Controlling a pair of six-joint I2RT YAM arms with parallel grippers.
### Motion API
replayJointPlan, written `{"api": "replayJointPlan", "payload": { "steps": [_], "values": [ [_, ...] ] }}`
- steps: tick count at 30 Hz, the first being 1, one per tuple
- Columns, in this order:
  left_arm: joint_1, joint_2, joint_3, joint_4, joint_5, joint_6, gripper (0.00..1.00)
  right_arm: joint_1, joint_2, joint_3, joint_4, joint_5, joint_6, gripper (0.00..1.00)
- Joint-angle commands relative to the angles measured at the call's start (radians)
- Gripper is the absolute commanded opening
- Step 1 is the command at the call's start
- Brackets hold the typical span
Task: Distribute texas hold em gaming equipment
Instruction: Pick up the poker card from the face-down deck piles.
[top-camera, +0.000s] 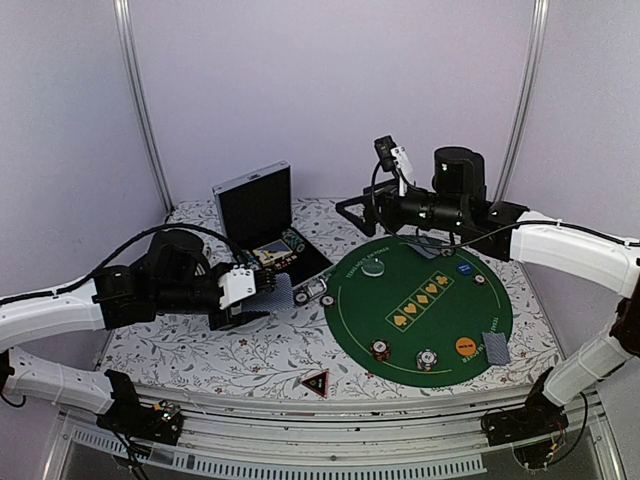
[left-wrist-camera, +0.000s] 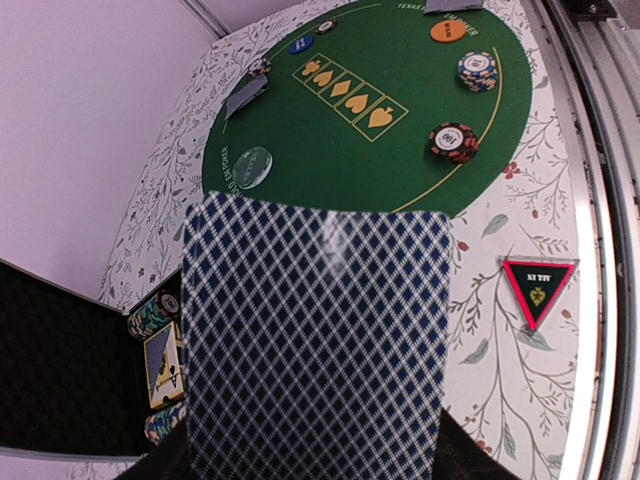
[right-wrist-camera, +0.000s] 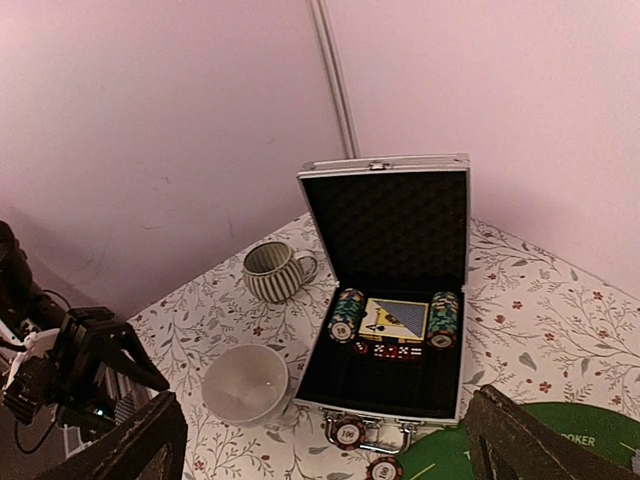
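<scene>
My left gripper (top-camera: 258, 293) is shut on a stack of check-backed playing cards (left-wrist-camera: 315, 340), held flat above the flowered cloth left of the green mat (top-camera: 440, 320). On the mat lie two chip stacks (left-wrist-camera: 453, 141) (left-wrist-camera: 478, 70), an orange disc (left-wrist-camera: 449, 30), a blue disc (left-wrist-camera: 301, 44), a pale disc (left-wrist-camera: 253, 167) and cards (left-wrist-camera: 247, 96) (top-camera: 497, 347). The black red-edged triangle (left-wrist-camera: 538, 288) lies on the cloth near the front edge. My right gripper (right-wrist-camera: 325, 450) hovers open and empty over the mat's far left edge, facing the case.
An open metal case (right-wrist-camera: 390, 300) at the back holds two chip rolls (right-wrist-camera: 346, 315), a card box (right-wrist-camera: 395, 320) and red dice (right-wrist-camera: 395, 351). Two loose chips (right-wrist-camera: 348, 432) lie by its handle. A ribbed mug (right-wrist-camera: 275, 270) and white bowl (right-wrist-camera: 245, 383) stand left of it.
</scene>
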Motion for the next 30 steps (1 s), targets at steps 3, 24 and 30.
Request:
{"api": "replayJointPlan", "payload": {
  "steps": [3, 24, 30],
  "values": [
    [0.002, -0.020, -0.011, 0.040, 0.007, 0.004, 0.58, 0.092, 0.064, -0.019, 0.079, -0.174, 0.003, 0.99],
    [-0.003, -0.033, -0.029, 0.077, -0.018, 0.011, 0.57, 0.229, 0.371, 0.164, 0.016, -0.213, 0.053, 1.00],
    [-0.002, -0.037, -0.029, 0.078, -0.013, 0.011, 0.57, 0.230, 0.356, 0.166, -0.036, -0.195, 0.031, 1.00]
  ]
}}
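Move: I still hold the face-down deck in my left hand, its middle about 2 cm ahead and 2 cm right of that hand, just below it. From my empty right hand, the deck is some 16 cm left, 12 cm back and 14 cm lower. On the table, roughly 25 cm below my right hand, the chip case is about 20 cm left and 12 cm ahead, the white bowl 28 cm left and 2 cm back, and a loose chip 7 cm left and nearly level. I swing my right hand left, down and back from over the far side of the mat towards the deck, travelling close to 20 cm, then ease almost to a stop beside it. On the way I turn the wrist some 25 degrees counter-clockwise and tip the fingers a little lower, keeping them wide open. My left hand stays put and keeps its grip on the deck. ##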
